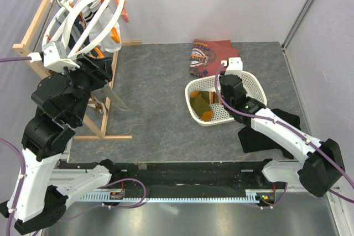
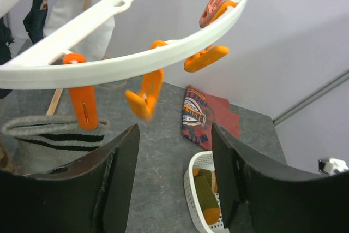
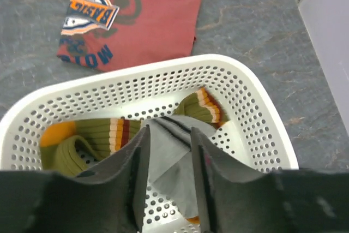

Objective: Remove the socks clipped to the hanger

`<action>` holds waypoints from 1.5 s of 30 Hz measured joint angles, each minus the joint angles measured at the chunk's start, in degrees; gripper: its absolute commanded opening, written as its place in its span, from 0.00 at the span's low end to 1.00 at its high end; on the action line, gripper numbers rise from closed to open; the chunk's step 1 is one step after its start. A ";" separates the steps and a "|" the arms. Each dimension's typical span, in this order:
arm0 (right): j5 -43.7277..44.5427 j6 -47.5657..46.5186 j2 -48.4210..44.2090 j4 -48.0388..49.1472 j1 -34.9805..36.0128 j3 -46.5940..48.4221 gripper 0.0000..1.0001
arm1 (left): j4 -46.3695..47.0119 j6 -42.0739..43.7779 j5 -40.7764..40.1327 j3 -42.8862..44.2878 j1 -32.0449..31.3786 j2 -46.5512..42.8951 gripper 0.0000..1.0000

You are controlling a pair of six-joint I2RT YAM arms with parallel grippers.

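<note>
The white ring hanger point(image 1: 51, 27) with orange clips point(image 2: 146, 95) hangs from the wooden rack at the back left. In the left wrist view a grey sock with black stripes point(image 2: 49, 137) is clipped to the ring point(image 2: 163, 53), and a white sock with dark stripes point(image 2: 82, 9) hangs behind it. My left gripper point(image 2: 174, 135) is open just below the ring, with nothing between its fingers. My right gripper point(image 3: 169, 132) is open over the white mesh basket point(image 3: 262, 107). A grey sock point(image 3: 172, 156) lies loose between its fingers, on top of olive-green striped socks point(image 3: 92, 140).
A folded maroon printed shirt point(image 1: 207, 53) lies behind the basket point(image 1: 254, 84). A black cloth point(image 1: 265, 134) sits under the right arm. The wooden rack frame point(image 1: 38, 20) stands at the left edge, its foot point(image 1: 105, 135) reaching toward the middle.
</note>
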 measured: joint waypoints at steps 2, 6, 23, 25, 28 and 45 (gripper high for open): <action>-1.55 0.52 1.09 -0.87 -0.96 0.07 0.52 | 0.37 1.05 1.66 -0.17 0.00 -0.04 0.66; -10.97 -0.11 1.42 -0.59 -0.94 0.98 0.54 | 1.14 3.65 5.46 -0.33 0.00 -0.13 0.73; -46.69 -1.97 24.61 33.22 21.07 22.01 0.66 | 2.45 8.37 17.75 -3.19 0.00 -7.23 0.85; -46.69 -2.05 29.66 34.45 23.91 25.92 0.67 | 2.43 9.03 18.16 -3.80 0.00 -8.26 0.87; -44.72 -2.73 36.98 35.85 27.71 31.80 0.69 | 2.43 10.01 19.08 -4.42 0.00 -10.10 0.88; -28.76 -9.79 53.44 45.94 32.11 40.52 0.70 | 1.79 16.59 21.99 -10.82 0.00 -18.60 0.92</action>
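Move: The grey striped sock still hanging from the hanger's near rim lies some 47 cm left of the right hand, about 5 cm back and 12 cm above it; the basket is right below that hand, about 10 cm down. From the left hand this sock is about 3 cm ahead, 6 cm left and 11 cm below; the brown striped sock is 13 cm left, 3 cm ahead and 12 cm below; the freed orange clip is 4 cm ahead, 2 cm left and 3 cm above. The grey striped sock on the rim draws the right hand: leaving the sock it has just put in the basket, this hand sweeps about 47 cm left in an arc, up then down again and drawing back before easing forward at the end, fingers turning some 60 degrees counter-clockwise and opening wider, to come up close beside the hanging sock. The left hand backs away from the clip about 8 cm, turning clockwise and opening wide. ##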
